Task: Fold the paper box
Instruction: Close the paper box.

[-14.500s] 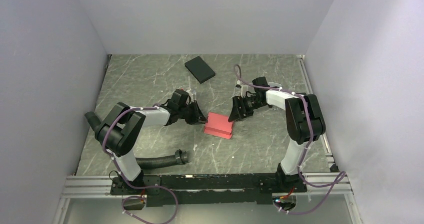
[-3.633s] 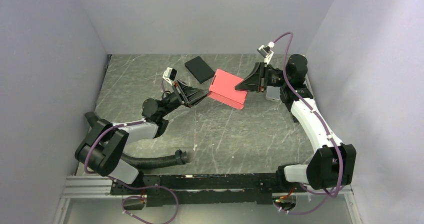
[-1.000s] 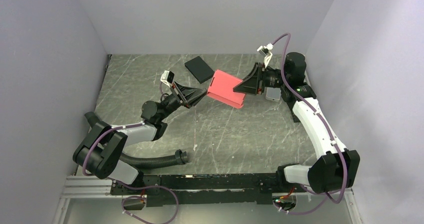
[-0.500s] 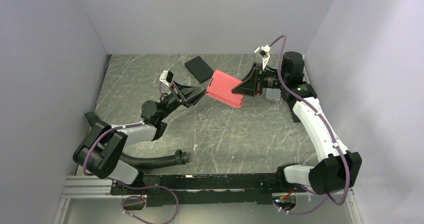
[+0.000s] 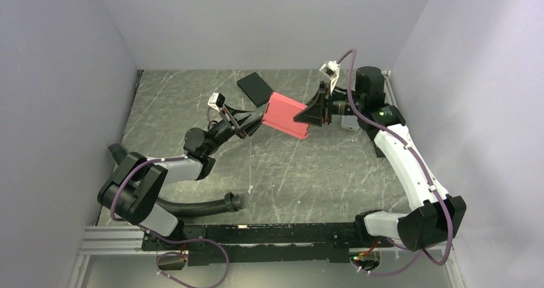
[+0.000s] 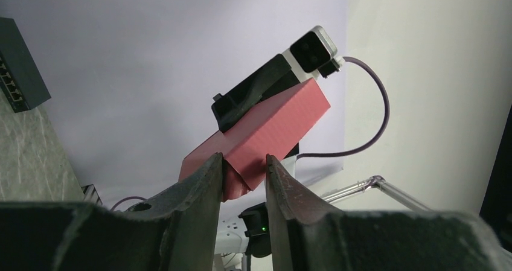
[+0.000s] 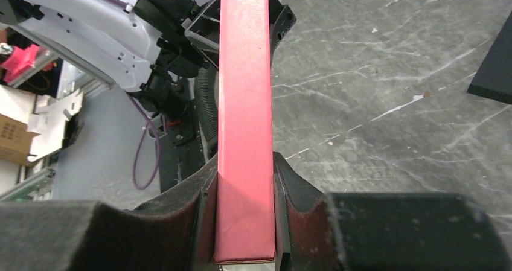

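The paper box (image 5: 283, 113) is a pinkish-red flat rectangular box held in the air above the back middle of the table. My right gripper (image 5: 303, 117) is shut on its right end. In the right wrist view the paper box (image 7: 244, 102) stands edge-on, squeezed between both pads, at the right gripper (image 7: 246, 165). My left gripper (image 5: 256, 122) meets the box's left end. In the left wrist view a lower corner of the paper box (image 6: 272, 126) sits between the jaws of the left gripper (image 6: 241, 161). It touches the left finger (image 6: 208, 174), and a small gap shows at the right finger.
A black flat box (image 5: 256, 88) lies at the back of the table, behind the red one, and shows in the right wrist view too (image 7: 492, 66). A black corrugated hose (image 5: 199, 206) lies near the left arm's base. Grey walls close in on three sides.
The right arm has lifted the box and tilted it. The left jaws have spread slightly around the box's corner.
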Robot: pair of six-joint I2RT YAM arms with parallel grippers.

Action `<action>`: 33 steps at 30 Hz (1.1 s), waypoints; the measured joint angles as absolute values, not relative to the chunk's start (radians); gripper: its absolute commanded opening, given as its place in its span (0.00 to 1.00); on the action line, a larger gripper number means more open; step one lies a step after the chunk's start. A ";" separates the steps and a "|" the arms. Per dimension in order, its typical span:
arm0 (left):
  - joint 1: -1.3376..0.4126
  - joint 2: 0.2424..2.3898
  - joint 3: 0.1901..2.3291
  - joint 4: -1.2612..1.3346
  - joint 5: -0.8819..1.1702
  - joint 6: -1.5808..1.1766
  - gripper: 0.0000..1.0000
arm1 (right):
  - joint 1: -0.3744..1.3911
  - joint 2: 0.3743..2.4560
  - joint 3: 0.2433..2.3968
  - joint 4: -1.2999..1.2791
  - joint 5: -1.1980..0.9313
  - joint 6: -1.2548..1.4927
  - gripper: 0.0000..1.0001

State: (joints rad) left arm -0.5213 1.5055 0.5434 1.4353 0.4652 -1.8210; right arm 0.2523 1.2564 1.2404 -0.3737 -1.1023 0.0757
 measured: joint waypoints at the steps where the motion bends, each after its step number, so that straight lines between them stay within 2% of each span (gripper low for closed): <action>1: -0.520 1.505 0.543 1.431 0.465 -1.826 0.37 | 0.259 1.256 1.246 -0.383 -1.088 0.059 0.00; 13: -0.517 1.505 0.532 1.362 0.445 -1.846 0.48 | 0.339 1.243 1.267 -0.489 -0.916 -0.120 0.00; 25: -0.511 1.516 0.527 1.330 0.420 -1.855 0.63 | 0.475 1.234 1.285 -0.575 -0.662 -0.289 0.00; 33: -0.511 1.516 0.527 1.291 0.421 -1.843 0.77 | 0.540 1.234 1.285 -0.615 -0.538 -0.375 0.00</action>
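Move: I still grip the paper box in my right hand, its middle about 3 cm to that hand's left and level with it. From my left hand the box's middle is some 7 cm to the right and about 1 cm higher, its left end roughly 2 cm right and 1 cm ahead. On the table, about 31 cm below my left hand, the black box lies 22 cm ahead and 2 cm left; the hose end is 17 cm back and 8 cm left. I lower the paper box about 5 cm with my right hand, shifting a little left and keeping my grip, while tipping its fingers downward and rolling its forward side up, some 30 degrees in all. Together with it, my left hand sinks about 3.5 cm and eases 2 cm forward, levelling its upward-pointing fingers by about 10 degrees and spreading them wide to face the box's left end. ##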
